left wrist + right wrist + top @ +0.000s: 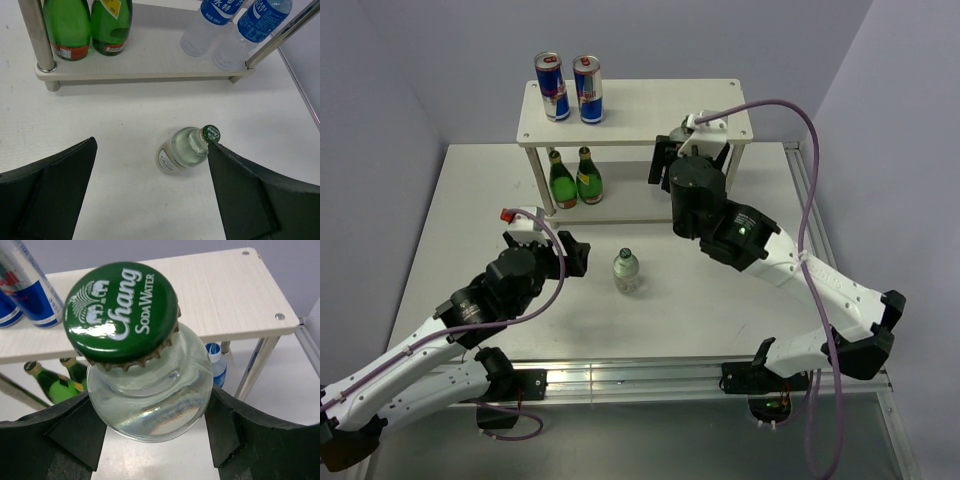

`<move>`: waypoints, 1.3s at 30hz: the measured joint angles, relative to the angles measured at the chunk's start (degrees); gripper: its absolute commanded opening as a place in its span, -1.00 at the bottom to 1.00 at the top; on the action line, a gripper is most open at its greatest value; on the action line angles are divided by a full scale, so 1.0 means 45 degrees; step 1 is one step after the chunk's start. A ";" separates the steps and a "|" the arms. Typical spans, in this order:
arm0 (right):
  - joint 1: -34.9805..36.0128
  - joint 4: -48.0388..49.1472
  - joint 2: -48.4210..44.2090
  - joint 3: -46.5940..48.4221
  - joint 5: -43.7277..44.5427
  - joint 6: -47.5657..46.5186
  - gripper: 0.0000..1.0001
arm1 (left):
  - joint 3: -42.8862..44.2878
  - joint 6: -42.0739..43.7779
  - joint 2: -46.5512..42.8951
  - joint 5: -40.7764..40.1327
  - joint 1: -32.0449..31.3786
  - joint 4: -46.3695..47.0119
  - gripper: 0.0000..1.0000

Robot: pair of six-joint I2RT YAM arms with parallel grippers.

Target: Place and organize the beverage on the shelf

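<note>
The shelf (640,100) stands at the back. Two blue-silver-red cans (570,88) stand on its top left. Two green bottles (574,178) stand on the lower tier at the left, and two blue-labelled water bottles (230,25) at the right. My right gripper (678,152) is shut on a clear green-capped bottle (150,390), held upright by the shelf's right front. A second clear green-capped bottle (626,270) stands on the table. My left gripper (582,255) is open just left of it; in the left wrist view the bottle (185,150) sits by the right finger (255,195).
The shelf's silver legs (37,35) stand at the lower tier's corners. The top board's right half (220,290) is bare. A metal rail (800,180) runs along the table's right edge. A purple cable (800,130) arcs over the right arm.
</note>
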 measured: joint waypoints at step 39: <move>-0.4046 -0.2254 0.6926 0.8529 -0.3526 -0.0146 -1.00 | -0.0005 -0.0015 -0.0131 -0.1564 -0.1418 -0.0510 0.99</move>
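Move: The right hand already grips the soda water bottle just short of the shelf; the free spot on the shelf top lies about 15 cm ahead, 1 cm left and 5 cm below. The nearer Red Bull can stands roughly 14 cm ahead and 19 cm left, the farther can 14 cm ahead and 26 cm left, both about hand height. From the left hand that spot is some 24 cm ahead, 21 cm right and 12 cm up. The right hand carries the gripped bottle about 15 cm forward over the shelf top, rising 5 cm, then dipping. ##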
